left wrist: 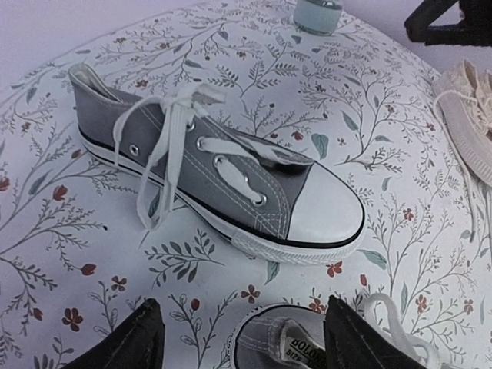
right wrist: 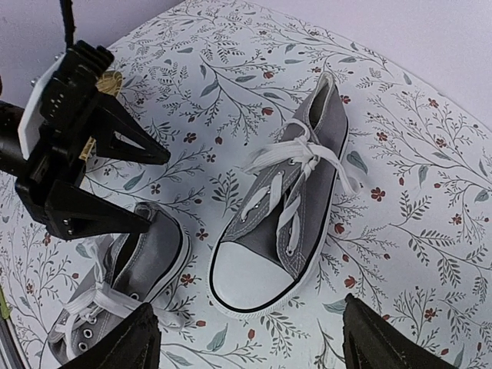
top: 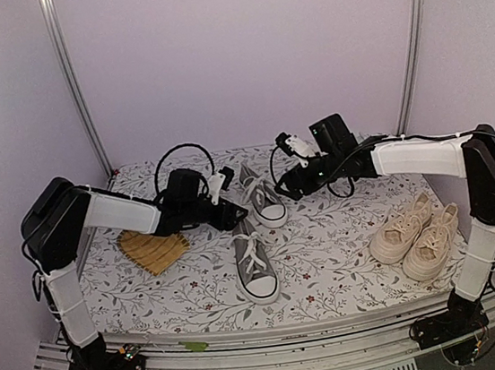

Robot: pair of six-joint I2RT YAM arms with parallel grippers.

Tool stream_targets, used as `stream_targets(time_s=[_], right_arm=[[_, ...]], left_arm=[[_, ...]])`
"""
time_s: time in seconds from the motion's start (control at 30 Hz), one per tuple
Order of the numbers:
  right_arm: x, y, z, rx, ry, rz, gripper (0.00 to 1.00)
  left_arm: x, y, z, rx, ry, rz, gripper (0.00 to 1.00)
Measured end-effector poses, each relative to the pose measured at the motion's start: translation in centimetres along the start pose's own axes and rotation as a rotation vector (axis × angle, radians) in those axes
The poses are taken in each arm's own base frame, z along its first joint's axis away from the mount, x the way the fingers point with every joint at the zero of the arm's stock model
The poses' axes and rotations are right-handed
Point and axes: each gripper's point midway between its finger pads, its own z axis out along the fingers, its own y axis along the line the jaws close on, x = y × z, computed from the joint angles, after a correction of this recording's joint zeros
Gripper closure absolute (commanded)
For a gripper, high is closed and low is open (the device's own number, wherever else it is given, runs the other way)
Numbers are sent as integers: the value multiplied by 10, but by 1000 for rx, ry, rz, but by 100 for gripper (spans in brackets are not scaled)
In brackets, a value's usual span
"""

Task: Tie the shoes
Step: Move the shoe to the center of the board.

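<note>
Two small grey shoes lie mid-table on the floral cloth. The far grey shoe (top: pixel 265 199) (left wrist: pixel 223 181) (right wrist: pixel 284 207) has its white laces gathered near the top, with loops trailing over its side. The near grey shoe (top: pixel 255 263) (right wrist: pixel 123 277) lies toe toward the near edge. My left gripper (top: pixel 237 192) (left wrist: pixel 242 338) (right wrist: pixel 160 191) is open, its fingers (left wrist: pixel 127 342) spread on either side of that shoe's heel opening (left wrist: pixel 296 342). My right gripper (top: pixel 287 181) (right wrist: pixel 250 342) hangs open and empty above the far shoe's toe cap. The cream pair (top: pixel 416 235) (left wrist: pixel 469 115) sits side by side at the right.
A tan woven basket (top: pixel 151 249) lies under the left forearm. The base of a pale bottle (left wrist: pixel 317 14) shows at the cloth's edge. Two metal posts (top: pixel 83 97) (top: pixel 410 39) rise at the back corners, and a rail (top: pixel 277 348) runs along the near edge.
</note>
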Motion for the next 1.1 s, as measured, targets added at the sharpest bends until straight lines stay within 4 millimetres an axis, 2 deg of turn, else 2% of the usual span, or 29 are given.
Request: stream_targets(time_s=[0.07, 0.1, 0.2, 0.27, 0.43, 0.57, 0.63, 0.77, 0.87, 0.97, 1.1], right_arm=[[1, -1, 0, 8, 3, 2, 19], [1, -2, 0, 10, 4, 3, 19], [3, -3, 0, 17, 8, 6, 19], [5, -5, 1, 29, 14, 7, 19], [11, -18, -1, 84, 35, 25, 19], [16, -45, -8, 177, 45, 71, 19], [18, -60, -16, 230, 45, 102, 19], [21, -94, -40, 360, 29, 174, 19], [30, -128, -67, 469, 11, 269, 19], [57, -167, -102, 594, 5, 393, 17], [107, -210, -154, 760, 6, 564, 15]], left_arm=[[6, 1, 7, 6, 24, -5, 40], [17, 2, 16, 11, 53, -12, 49], [24, -3, 25, 50, 69, -20, 76], [20, -10, 26, 86, 64, -13, 100], [22, -15, 25, 117, 69, -14, 100], [22, -10, 24, 87, 67, -12, 100], [19, 0, 22, 37, 62, -7, 100], [5, 38, 13, -88, 31, -11, 100], [-10, 84, 4, -197, -3, -30, 100], [-24, 126, 2, -288, -36, -32, 100], [-27, 158, 10, -357, -45, -26, 100]])
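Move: The near shoe points its toe back at the robot; its middle is about 12 cm back and 3 cm right of the left hand, 6 cm lower, its heel end nearly under the open fingers. The already tied far shoe lies some 12 cm ahead and 7 cm right, as low; the woven mat about 25 cm left and 3 cm ahead or less. From the right hand, the near shoe is some 13 cm back, 12 cm left and 13 cm down. Left hand dips, pinches the near shoe's heel, drags it about 15 cm forward-left; open right hand swings right. ##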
